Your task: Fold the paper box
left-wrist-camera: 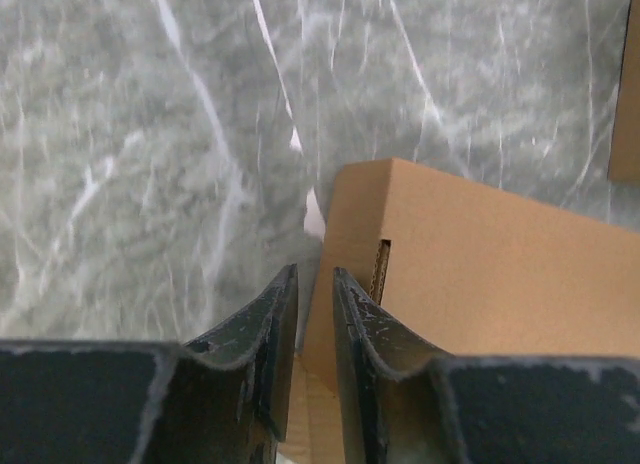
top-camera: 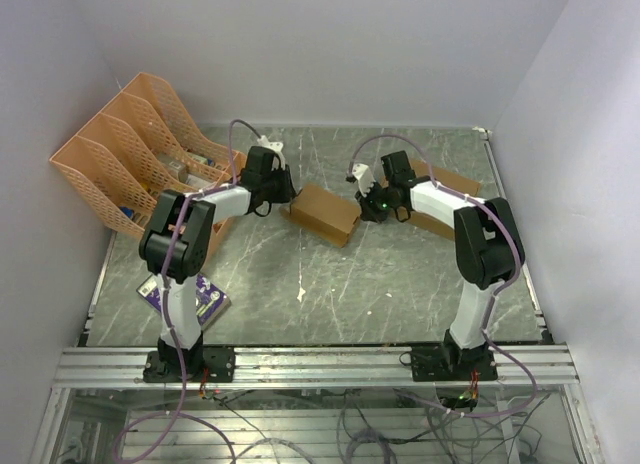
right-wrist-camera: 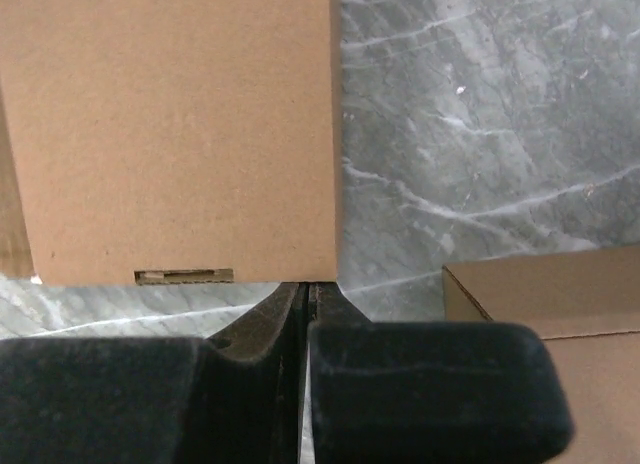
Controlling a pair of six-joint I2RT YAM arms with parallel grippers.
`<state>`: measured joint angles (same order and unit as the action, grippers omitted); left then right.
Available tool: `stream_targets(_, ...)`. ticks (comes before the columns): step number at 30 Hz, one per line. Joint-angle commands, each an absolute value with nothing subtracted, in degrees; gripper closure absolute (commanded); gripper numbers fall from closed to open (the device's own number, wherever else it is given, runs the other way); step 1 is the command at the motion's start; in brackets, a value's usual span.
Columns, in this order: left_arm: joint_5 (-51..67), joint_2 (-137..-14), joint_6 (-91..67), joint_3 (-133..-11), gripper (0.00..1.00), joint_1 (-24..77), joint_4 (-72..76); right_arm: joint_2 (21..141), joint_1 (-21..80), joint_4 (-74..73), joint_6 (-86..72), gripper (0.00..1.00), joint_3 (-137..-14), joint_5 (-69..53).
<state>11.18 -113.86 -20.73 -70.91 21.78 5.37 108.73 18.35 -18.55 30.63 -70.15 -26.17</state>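
Observation:
The paper box (top-camera: 325,212) is a small closed brown carton lying in the middle of the marble table. My left gripper (top-camera: 285,199) is at its left end. In the left wrist view the jaws of the left gripper (left-wrist-camera: 315,272) stand narrowly apart, astride the end edge of the paper box (left-wrist-camera: 480,274), with cardboard showing in the gap. My right gripper (top-camera: 368,206) is at the right end. Seen from the right wrist, the right gripper (right-wrist-camera: 308,284) is shut with its tips against the edge of the paper box (right-wrist-camera: 170,124), holding nothing.
A larger brown cardboard box (top-camera: 452,180) lies behind the right arm and shows as the larger box (right-wrist-camera: 560,304) beside the right gripper. An orange file rack (top-camera: 130,154) stands at the back left. A purple packet (top-camera: 205,294) lies by the left arm's base. White walls enclose the table.

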Motion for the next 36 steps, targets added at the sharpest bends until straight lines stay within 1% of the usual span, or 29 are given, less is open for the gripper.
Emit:
stream_targets(1,13.56,-107.29,-20.39,-64.68,0.69,23.61,6.28,111.06,19.34,-20.22,29.99,1.0,-75.25,-23.4)
stream_targets(9,11.21,-94.47,-24.33,-52.6,0.69,27.67,6.41,115.25,20.92,-25.54,35.01,1.0,-82.4,-24.43)
stream_targets(15,8.89,-90.15,-28.63,-45.32,0.68,35.47,7.94,120.13,21.97,-28.51,39.13,1.0,-89.69,-25.3)
stream_targets(23,6.38,-85.62,-32.52,-39.58,0.68,41.91,7.46,123.83,22.1,-34.39,44.9,0.85,-100.81,-26.4)
stream_targets(28,4.07,-75.81,-33.24,-37.61,0.67,43.32,3.56,120.89,22.08,-35.71,46.54,0.78,-103.79,-28.73)
stream_targets(29,3.11,-73.39,-33.04,-37.13,0.66,43.26,2.19,119.31,22.0,-36.24,47.25,0.74,-102.93,-31.94)
stream_targets(31,-0.14,-68.58,-32.29,-36.25,0.61,43.01,0.51,114.23,21.89,-38.52,51.69,0.64,-98.93,-39.55)
stream_targets(32,-1.74,-66.45,-31.78,-35.73,0.55,42.57,0.43,111.24,21.88,-39.4,54.43,0.58,-95.77,-43.82)
stream_targets(33,-2.9,-64.81,-31.58,-35.2,0.46,41.43,0.97,107.98,21.88,-39.83,57.22,0.51,-91.6,-48.21)
stream_targets(34,-2.82,-63.78,-31.6,-34.53,0.4,39.38,2.23,104.89,21.93,-40.23,60.99,0.43,-87.17,-52.32)
stream_targets(36,1.39,-63.48,-32.36,-33.18,0.34,33.55,7.55,98.54,22.15,-41.08,70.0,0.29,-78.49,-57.27)
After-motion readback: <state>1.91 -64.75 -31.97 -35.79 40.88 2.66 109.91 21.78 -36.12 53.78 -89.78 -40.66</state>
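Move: The paper box lies with its left end at the left fingertips; its middle is about 8 cm to the right of the left hand and 5 cm back, slightly lower. From the right hand, whose shut fingertips stand at the box's right end near the far corner, that middle is roughly 8 cm left and 2 cm back. The big brown box sits some 15 cm right of the right hand and 5 cm ahead; the peach organizer's middle is about 30 cm left of the left hand and 8 cm ahead. Draw the left gripper back about 22 cm, fingers low against the box's left end, veering to the right partway, so that this end swings towards the robot; meanwhile push the right end forward and left with the shut right fingertips, about 10 cm. Then lift both grippers clear by 7 to 10 cm, opening both, with the right one coming back and turning counter-clockwise over the box. ##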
